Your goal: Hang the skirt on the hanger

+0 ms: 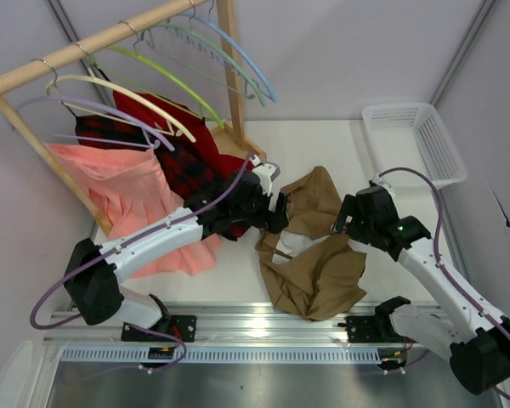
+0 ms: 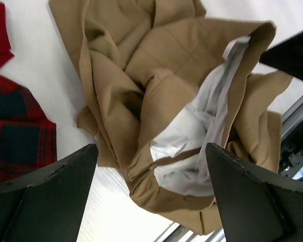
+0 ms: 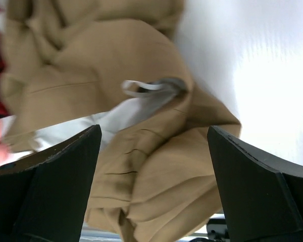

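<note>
The tan skirt point(image 1: 316, 259) lies crumpled on the table's middle, with its white lining showing. My left gripper point(image 1: 278, 212) is open at the skirt's left edge; in the left wrist view the gripper point(image 2: 151, 194) hangs over the skirt point(image 2: 156, 75) near its lined waistband. My right gripper point(image 1: 343, 223) is open at the skirt's right edge; in the right wrist view the gripper point(image 3: 154, 176) spans a fold of the skirt point(image 3: 91, 75) without holding it. The pale sage-green hanger point(image 1: 212, 47) hangs on the rack at the back.
A wooden rack point(image 1: 93, 42) at back left holds several hangers, including a lime-green one point(image 1: 174, 83) and a light blue one point(image 1: 246, 59). A plaid skirt point(image 1: 183, 161) and a salmon-pink skirt point(image 1: 127, 204) hang there. A white basket point(image 1: 416, 140) stands at back right.
</note>
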Controlling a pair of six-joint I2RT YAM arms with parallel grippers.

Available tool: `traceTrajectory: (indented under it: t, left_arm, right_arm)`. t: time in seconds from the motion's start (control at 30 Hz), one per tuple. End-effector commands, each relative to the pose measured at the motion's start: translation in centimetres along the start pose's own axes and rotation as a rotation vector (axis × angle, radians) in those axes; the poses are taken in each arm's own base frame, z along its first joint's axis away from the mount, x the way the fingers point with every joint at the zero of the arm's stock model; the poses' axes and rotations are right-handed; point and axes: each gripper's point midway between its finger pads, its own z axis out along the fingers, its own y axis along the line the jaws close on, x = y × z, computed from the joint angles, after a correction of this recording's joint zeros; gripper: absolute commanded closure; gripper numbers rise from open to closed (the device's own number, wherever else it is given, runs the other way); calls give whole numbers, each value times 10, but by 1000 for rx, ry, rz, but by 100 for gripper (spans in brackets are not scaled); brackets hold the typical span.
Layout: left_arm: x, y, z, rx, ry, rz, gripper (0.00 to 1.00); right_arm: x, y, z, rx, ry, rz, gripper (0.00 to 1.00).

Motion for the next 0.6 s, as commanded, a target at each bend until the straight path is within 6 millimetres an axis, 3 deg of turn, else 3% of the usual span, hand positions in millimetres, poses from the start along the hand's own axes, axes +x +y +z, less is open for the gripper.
traceTrajectory:
  t: [0.0, 0.13, 0.43, 0.5, 0.53, 0.57]
  left_arm:
    - [17, 4, -1, -35, 60, -6, 6]
    - [33, 14, -7, -68, 80, -16, 6]
    - [31, 12, -2, -61, 74, -20, 5]
    - [32, 13, -3, -66, 74, -19, 5]
    - [31, 13, -4, -66, 74, -17, 5]
    - [30, 13, -4, -66, 71, -15, 5]
  right_arm:
    - [-9, -8, 9, 54, -35, 15, 11]
    - [-10, -8, 17, 49, -25, 5, 21]
    - [6, -11, 45, 50, 9, 20, 25]
    - [9, -10, 48, 51, 27, 11, 35]
    - [8, -10, 48, 52, 29, 7, 45]
    - [8, -10, 48, 59, 34, -1, 73]
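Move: The right hand is almost straight over the right end of the skirt's waistband, about 1 cm ahead and some 6 cm below. From it the white lining lies roughly 11 cm left and 4 back, and the white basket about 20 cm right and 24 ahead. The waistband's left end lies around 9 cm back, 3 left and 9 below the left hand; the near end of the plaid garment is some 11 cm to that hand's left and 2 back. Closing on the right end of the skirt's waistband, beside the white loop, the right hand brings its fingers around the folded edge: it sinks about 5 cm, easing slightly forward, and its gap shuts to around half, mostly at the end. The left hand, wide open, drops some 4 cm while drawing back and left towards the band's left end, then holds still above the cloth. ##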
